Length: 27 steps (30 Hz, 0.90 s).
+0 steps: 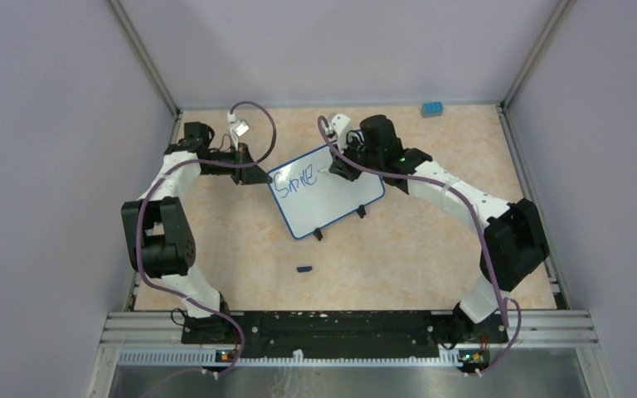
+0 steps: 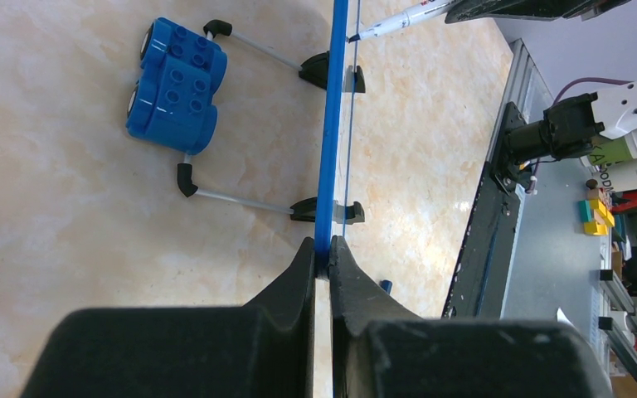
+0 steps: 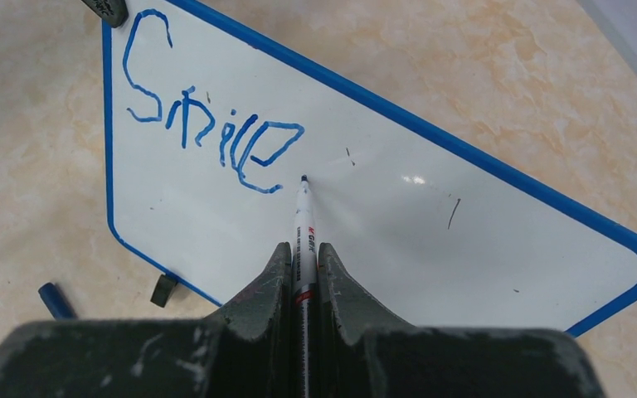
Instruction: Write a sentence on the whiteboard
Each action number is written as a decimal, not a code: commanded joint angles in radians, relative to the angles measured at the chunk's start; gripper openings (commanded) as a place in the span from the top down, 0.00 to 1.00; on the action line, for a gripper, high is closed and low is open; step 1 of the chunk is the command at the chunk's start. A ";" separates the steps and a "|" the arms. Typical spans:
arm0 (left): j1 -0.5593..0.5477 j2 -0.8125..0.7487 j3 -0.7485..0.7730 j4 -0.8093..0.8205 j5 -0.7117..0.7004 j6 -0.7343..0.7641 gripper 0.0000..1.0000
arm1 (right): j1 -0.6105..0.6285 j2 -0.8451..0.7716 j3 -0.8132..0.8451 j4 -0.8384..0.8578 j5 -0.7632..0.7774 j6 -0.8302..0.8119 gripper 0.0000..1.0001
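Note:
The whiteboard (image 1: 340, 203) stands tilted on the table, white with a thin blue frame. One blue handwritten word, "Smile" (image 3: 207, 133), is all of the sentence that shows on it. My left gripper (image 2: 322, 249) is shut on the board's blue edge (image 2: 332, 124), which the left wrist view shows edge-on. My right gripper (image 3: 303, 253) is shut on a white marker (image 3: 303, 220). The marker's blue tip rests at the board's face just right of the last letter. From above, the left gripper (image 1: 257, 176) is at the board's left corner and the right gripper (image 1: 342, 166) is over its upper edge.
A blue marker cap (image 1: 303, 269) lies on the table in front of the board. A blue toy brick (image 1: 431, 109) sits near the back wall, behind the board. Two black feet (image 1: 318, 234) prop the board. Grey walls close in the table.

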 commanded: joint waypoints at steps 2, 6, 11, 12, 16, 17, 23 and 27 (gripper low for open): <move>-0.019 -0.014 0.021 -0.002 -0.012 0.031 1.00 | -0.005 -0.026 0.003 -0.029 -0.062 -0.017 1.00; -0.018 -0.016 0.020 0.005 -0.011 0.023 0.95 | -0.004 -0.058 -0.004 -0.050 -0.179 -0.010 1.00; -0.018 -0.025 0.020 0.013 -0.012 0.009 0.79 | -0.009 -0.089 0.004 -0.035 -0.223 0.026 1.00; -0.019 -0.026 0.021 0.013 -0.012 0.010 0.75 | -0.013 -0.093 0.003 -0.027 -0.221 0.028 1.00; -0.018 -0.032 0.022 0.010 -0.013 0.007 0.65 | -0.034 -0.097 -0.006 0.009 -0.166 0.022 1.00; -0.019 -0.032 0.025 0.010 -0.014 0.006 0.64 | -0.039 -0.096 -0.011 0.021 -0.155 0.020 1.00; -0.019 -0.031 0.022 0.011 -0.011 0.004 0.62 | -0.044 -0.083 -0.025 0.050 -0.111 -0.001 1.00; -0.018 -0.025 0.019 0.012 -0.013 0.005 0.67 | -0.043 -0.079 -0.025 0.060 -0.101 -0.005 1.00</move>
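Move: The right hand grips the marker, its tip at the whiteboard by the tail of the "e"; the "e" lies roughly 6 cm left and 1 cm ahead of it, some 2 cm lower. The whiteboard's middle is about 3 cm back, 2 cm left and 8 cm lower; the marker cap about 23 cm back, 7 cm left, 19 cm down. The left hand pinches the board's upper left corner right between its fingers. Right hand pulls the marker back 3.5 cm off the board, then rises, returning partway; left fingers open around the corner. ##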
